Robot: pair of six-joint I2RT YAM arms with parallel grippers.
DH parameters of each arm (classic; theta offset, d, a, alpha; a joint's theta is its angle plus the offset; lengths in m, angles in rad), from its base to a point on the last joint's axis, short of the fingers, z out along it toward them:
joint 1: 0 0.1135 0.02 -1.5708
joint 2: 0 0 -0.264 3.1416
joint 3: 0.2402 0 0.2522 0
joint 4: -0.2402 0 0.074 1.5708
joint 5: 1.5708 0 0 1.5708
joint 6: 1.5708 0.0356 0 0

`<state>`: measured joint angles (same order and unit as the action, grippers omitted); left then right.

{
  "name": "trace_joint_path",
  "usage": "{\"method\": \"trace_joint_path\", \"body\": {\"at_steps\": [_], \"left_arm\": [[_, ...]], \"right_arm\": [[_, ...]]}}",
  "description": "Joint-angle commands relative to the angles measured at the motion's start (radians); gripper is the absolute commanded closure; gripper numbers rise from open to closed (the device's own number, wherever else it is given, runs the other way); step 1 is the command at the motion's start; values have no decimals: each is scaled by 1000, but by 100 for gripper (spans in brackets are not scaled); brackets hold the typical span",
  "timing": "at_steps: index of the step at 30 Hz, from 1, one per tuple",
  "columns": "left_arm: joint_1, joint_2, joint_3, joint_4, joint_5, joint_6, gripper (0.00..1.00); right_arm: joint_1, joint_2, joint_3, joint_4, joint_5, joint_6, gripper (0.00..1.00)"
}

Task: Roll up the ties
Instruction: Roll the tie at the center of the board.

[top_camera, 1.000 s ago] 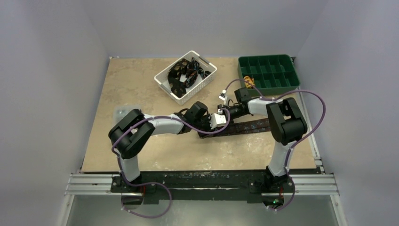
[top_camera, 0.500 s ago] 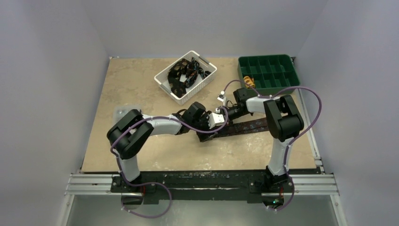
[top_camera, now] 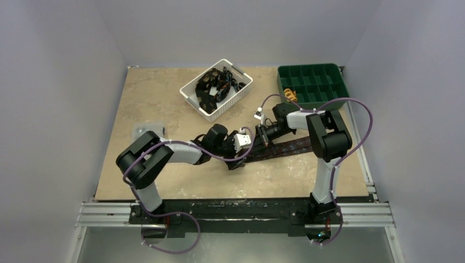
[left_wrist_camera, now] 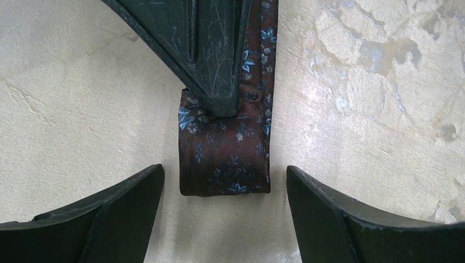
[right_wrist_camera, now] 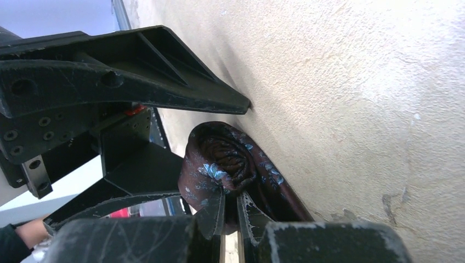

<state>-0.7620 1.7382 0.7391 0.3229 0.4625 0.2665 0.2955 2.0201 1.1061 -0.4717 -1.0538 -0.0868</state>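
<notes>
One tie (top_camera: 285, 147), dark brown with small pale blue flowers, lies flat across the table's right half. Its left end is wound into a small roll (left_wrist_camera: 224, 159), which also shows in the right wrist view (right_wrist_camera: 219, 156). My right gripper (right_wrist_camera: 230, 194) is shut on the roll's fabric and presses down on it; in the top view it (top_camera: 256, 145) sits over the tie's left end. My left gripper (left_wrist_camera: 224, 170) is open and empty, one finger (left_wrist_camera: 126, 208) on each side just short of the roll. In the top view it (top_camera: 238, 160) is left of the roll.
A white basket (top_camera: 241, 90) holding more dark ties stands at the back centre. A green compartment tray (top_camera: 312, 70) with a small yellow-orange item (top_camera: 289, 96) is at the back right. A small clear object (top_camera: 147, 130) lies at the left.
My left arm has shifted slightly to the left and nearer, and its gripper has opened wider at the tie's end. My right gripper has moved down slightly and closed on the roll.
</notes>
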Motion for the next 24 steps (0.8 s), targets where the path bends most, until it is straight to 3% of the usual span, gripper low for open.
{"method": "trace_joint_path", "body": {"at_steps": [1, 9, 16, 19, 22, 24], "left_arm": [[-11, -13, -19, 143, 5, -74, 19], [-72, 65, 11, 171, -115, -165, 33], [-106, 88, 19, 48, -230, -67, 59], [-105, 75, 7, -15, -281, -30, 73], [-103, 79, 7, -63, -314, -24, 78], [-100, 82, 10, -81, -322, -29, 80]], "right_arm": [[5, 21, -8, -26, 284, -74, 100], [5, 1, -37, -19, 333, -59, 100], [6, -26, -6, -16, 303, -65, 99], [5, -21, 61, -70, 284, -80, 83], [-1, -43, 133, -122, 246, -88, 62], [-14, -66, 169, -162, 210, -85, 55]]}}
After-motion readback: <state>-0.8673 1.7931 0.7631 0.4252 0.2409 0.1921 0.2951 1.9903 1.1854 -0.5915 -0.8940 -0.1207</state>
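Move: The tie roll lies about 3 cm to the right of the open left hand, 1 cm farther out and 1 cm lower, squarely between the fingers' line. From the shut right hand the tie roll is some 2 cm to the left, 1 cm back and 1 cm lower. The unrolled strip runs off to the right hand's right, its middle roughly 10 cm away, level in reach and 2 cm lower; the green tray stands about 24 cm ahead and 24 cm right of that hand. Rightwards by about 3 cm, the left hand slides its open fingers along both sides of the tie roll and closes until they pinch it, its wrist turning slightly counter-clockwise. The right hand keeps its shut fingers on the tie, easing 1 cm right and tipping them some 10 degrees farther down, then opens and shifts about 1.5 cm forward. ##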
